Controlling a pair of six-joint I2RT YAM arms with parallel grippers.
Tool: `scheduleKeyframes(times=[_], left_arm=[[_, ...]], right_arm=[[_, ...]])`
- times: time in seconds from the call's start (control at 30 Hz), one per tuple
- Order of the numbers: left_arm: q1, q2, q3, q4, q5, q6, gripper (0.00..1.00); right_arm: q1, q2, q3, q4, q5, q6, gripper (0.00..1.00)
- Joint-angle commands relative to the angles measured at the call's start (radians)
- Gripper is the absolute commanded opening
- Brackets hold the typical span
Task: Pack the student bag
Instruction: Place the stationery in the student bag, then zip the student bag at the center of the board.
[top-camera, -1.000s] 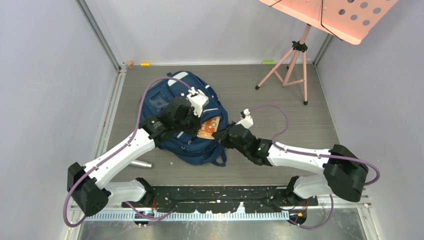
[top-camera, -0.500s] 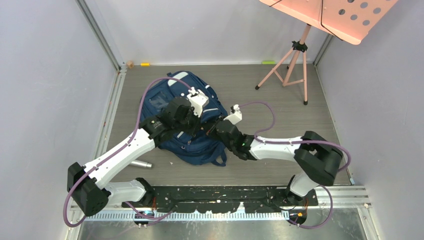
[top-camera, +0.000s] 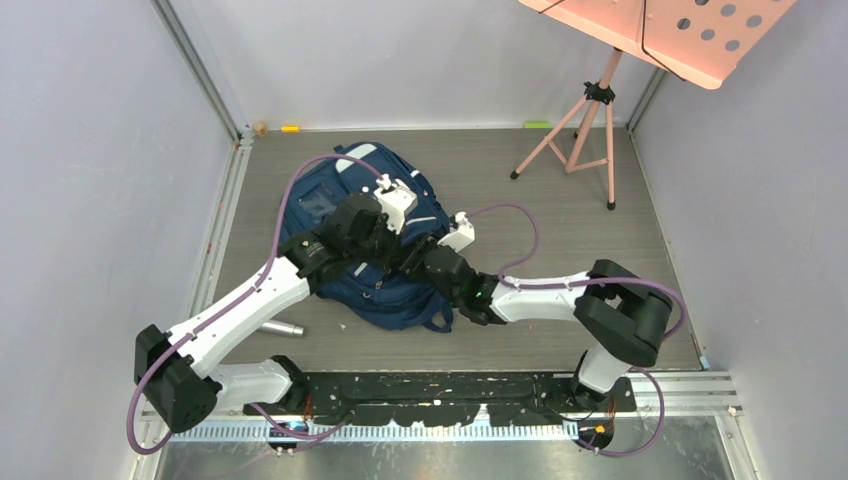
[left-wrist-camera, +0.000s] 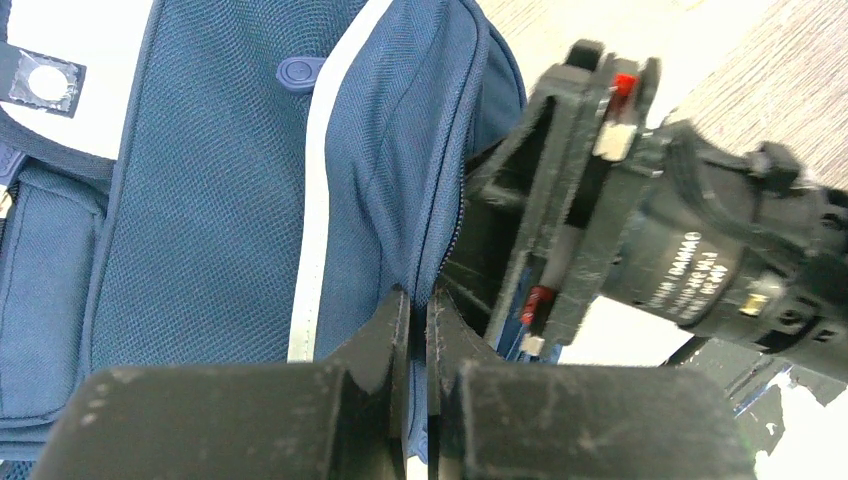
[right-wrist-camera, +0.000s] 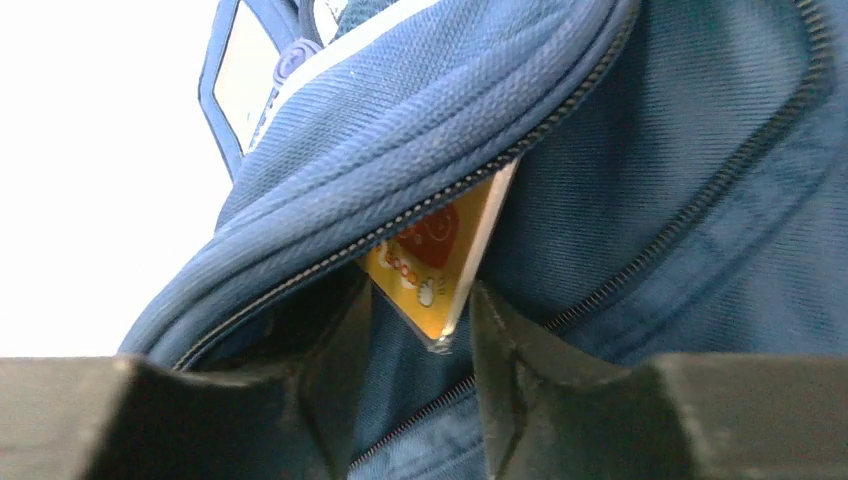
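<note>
The navy student bag (top-camera: 330, 200) lies flat at the centre left of the floor. My left gripper (top-camera: 392, 252) is shut on the fabric edge of the bag's zip opening (left-wrist-camera: 420, 305) and holds it up. My right gripper (top-camera: 415, 262) reaches into that opening from the right. In the right wrist view its fingers (right-wrist-camera: 420, 300) stand apart. Between them pokes the corner of an orange-yellow book (right-wrist-camera: 435, 260), tucked under the bag's raised lip (right-wrist-camera: 400, 170) and touched by neither pad. The left wrist view shows the right gripper's black body (left-wrist-camera: 600, 230) at the opening.
A silver cylinder (top-camera: 283, 327) lies on the floor left of the bag's near end. A pink music stand (top-camera: 590, 120) on a tripod occupies the back right. Small yellow (top-camera: 290, 128) and green (top-camera: 537, 124) bits lie along the back wall.
My right arm pushed left into the bag's opening with the orange book, which no longer shows from above. Its jaws then opened off the book. The left arm has held still.
</note>
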Motion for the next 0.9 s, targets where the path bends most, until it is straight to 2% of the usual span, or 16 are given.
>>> scheduleKeyframes(times=[0.0,0.2,0.33,0.53,0.6,0.73,0.8,0.87], left_arm=[[-0.011,-0.016,0.031,0.093,0.068,-0.006,0.00],[-0.011,0.004,0.034,0.089,0.064,-0.011,0.00],[-0.011,0.030,0.045,0.089,0.121,-0.045,0.02],[-0.011,0.109,0.020,0.142,0.312,-0.185,0.27],[-0.011,0.114,-0.010,0.158,0.331,-0.217,0.40],[-0.011,0.010,-0.089,0.228,0.311,-0.281,0.72],[-0.011,-0.085,-0.114,0.229,0.252,-0.294,0.85],[-0.002,-0.156,-0.124,0.177,0.151,-0.312,0.92]], right_arm=[[0.018,-0.142,-0.024,-0.139,0.112,-0.072,0.50],[0.050,-0.360,-0.164,-0.320,0.221,-0.109,0.65],[0.050,-0.501,-0.218,-0.428,0.271,-0.114,0.67],[0.052,-0.685,-0.249,-0.544,0.310,-0.156,0.66],[0.058,-0.726,-0.258,-0.544,0.303,-0.197,0.67],[0.104,-0.752,-0.251,-0.546,0.277,-0.256,0.66],[0.146,-0.732,-0.241,-0.533,0.285,-0.274,0.67],[0.197,-0.691,-0.222,-0.517,0.311,-0.292,0.67]])
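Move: The orange stationery booklet lies just inside the bag mouth, about 3 cm ahead, 3 cm left and 3 cm below my right fingertips; it is 4 cm ahead, 1 cm left and 8 cm below my left hand, which pinches the flap edge. From my right hand that flap edge is some 2 cm left, 1 cm back and 6 cm up; the strap loop is roughly 11 cm back, 8 cm right and 11 cm down. With the booklet already released, I draw my right hand out from under the flap, about 14 cm to the right, 7 cm back and nearly 5 cm up, its fingers spreading wider. Then my left hand opens wide and lets go of the flap edge, slipping about 4 cm right and 4 cm back and a little down while its wrist turns some 20 degrees. ##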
